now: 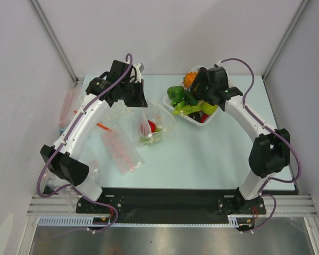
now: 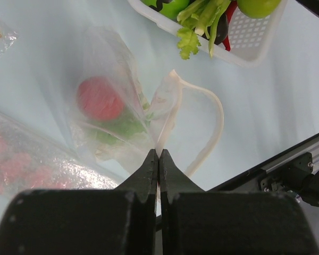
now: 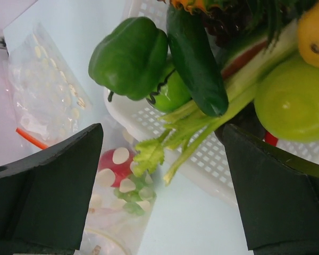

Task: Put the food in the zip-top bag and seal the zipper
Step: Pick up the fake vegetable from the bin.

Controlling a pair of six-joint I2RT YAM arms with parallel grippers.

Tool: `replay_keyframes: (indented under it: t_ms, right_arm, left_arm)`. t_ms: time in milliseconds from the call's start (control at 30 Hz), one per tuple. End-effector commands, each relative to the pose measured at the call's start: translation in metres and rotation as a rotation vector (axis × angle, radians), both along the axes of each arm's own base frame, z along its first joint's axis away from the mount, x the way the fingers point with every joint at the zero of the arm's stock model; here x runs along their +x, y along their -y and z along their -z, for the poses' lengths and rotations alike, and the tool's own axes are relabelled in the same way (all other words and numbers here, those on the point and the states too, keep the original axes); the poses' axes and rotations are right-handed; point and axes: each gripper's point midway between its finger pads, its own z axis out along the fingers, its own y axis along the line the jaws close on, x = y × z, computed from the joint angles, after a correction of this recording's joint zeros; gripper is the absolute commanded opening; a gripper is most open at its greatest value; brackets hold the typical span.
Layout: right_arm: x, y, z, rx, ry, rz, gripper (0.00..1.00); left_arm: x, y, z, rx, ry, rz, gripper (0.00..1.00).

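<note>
The zip-top bag (image 1: 158, 126) lies mid-table, its mouth gaping toward the tray. Inside it are a red piece (image 2: 98, 98) and a green piece (image 2: 122, 127). The zipper (image 2: 217, 114) curls as a pale loop at the open mouth. My left gripper (image 2: 159, 152) is shut on the bag's rim where that strip begins; in the top view it (image 1: 139, 102) sits at the bag's left. More food fills the white tray (image 3: 202, 170): a green pepper (image 3: 130, 56), dark cucumber (image 3: 196, 64), celery (image 3: 212, 119) and a green round fruit (image 3: 292, 101). My right gripper (image 3: 162, 127) hangs open over the tray's near edge, holding nothing.
A flat packet with pink-red blobs (image 1: 122, 151) lies in front of the left arm. A clear packet with white dots (image 3: 42, 87) and a thin red strip (image 3: 32, 139) lie left of the bag. The black base rail (image 2: 292, 172) runs along the near edge.
</note>
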Motion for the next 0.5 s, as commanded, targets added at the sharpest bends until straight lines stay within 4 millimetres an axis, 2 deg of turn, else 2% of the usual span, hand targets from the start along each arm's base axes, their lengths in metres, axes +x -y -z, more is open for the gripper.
replay_keyframes:
  t_ms: [0, 33, 100, 133, 167, 467]
  right_arm:
    - [0.024, -0.021, -0.023, 0.053, 0.070, 0.000, 1.00]
    - [0.029, -0.024, -0.031, 0.071, 0.084, 0.010, 1.00]
    - [0.032, -0.035, -0.029, 0.078, 0.075, 0.020, 1.00]
    - [0.036, -0.039, -0.022, 0.093, 0.054, 0.035, 1.00]
    - [0.039, -0.046, -0.029, 0.099, 0.068, 0.046, 1.00]
    - [0.059, -0.069, -0.007, 0.254, -0.021, 0.178, 1.00]
  left_arm:
    - [0.006, -0.006, -0.014, 0.012, 0.060, -0.003, 0.00]
    - [0.007, -0.006, -0.014, 0.013, 0.063, -0.003, 0.00]
    - [0.008, -0.008, -0.015, 0.021, 0.067, -0.009, 0.00]
    - [0.008, -0.009, -0.016, 0.021, 0.070, -0.010, 0.00]
    - [0.008, -0.010, -0.016, 0.026, 0.074, -0.015, 0.00]
    - [0.009, -0.010, -0.020, 0.013, 0.090, -0.023, 0.00]
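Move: The green pepper, apparently what the right hand wants, lies about 8 cm to its left, 4 cm ahead and 7 cm below. The cucumber is nearer, some 3 cm left and 2 cm ahead; the celery about 4 cm left and 2 cm back, both around 8 cm lower than the hand. The pineapple stands roughly 10 cm ahead and 2 cm left. From the left hand the green pepper is about 16 cm ahead, 11 cm right and 14 cm below. With nothing yet between its wide-open fingers, the right hand heads for the green pepper, sweeping some 6.5 cm left and 4 cm forward over the bin at almost constant height. It rolls its left side up by about 10 degrees on the way. The left hand stays put, still pinching the bag's rim. ##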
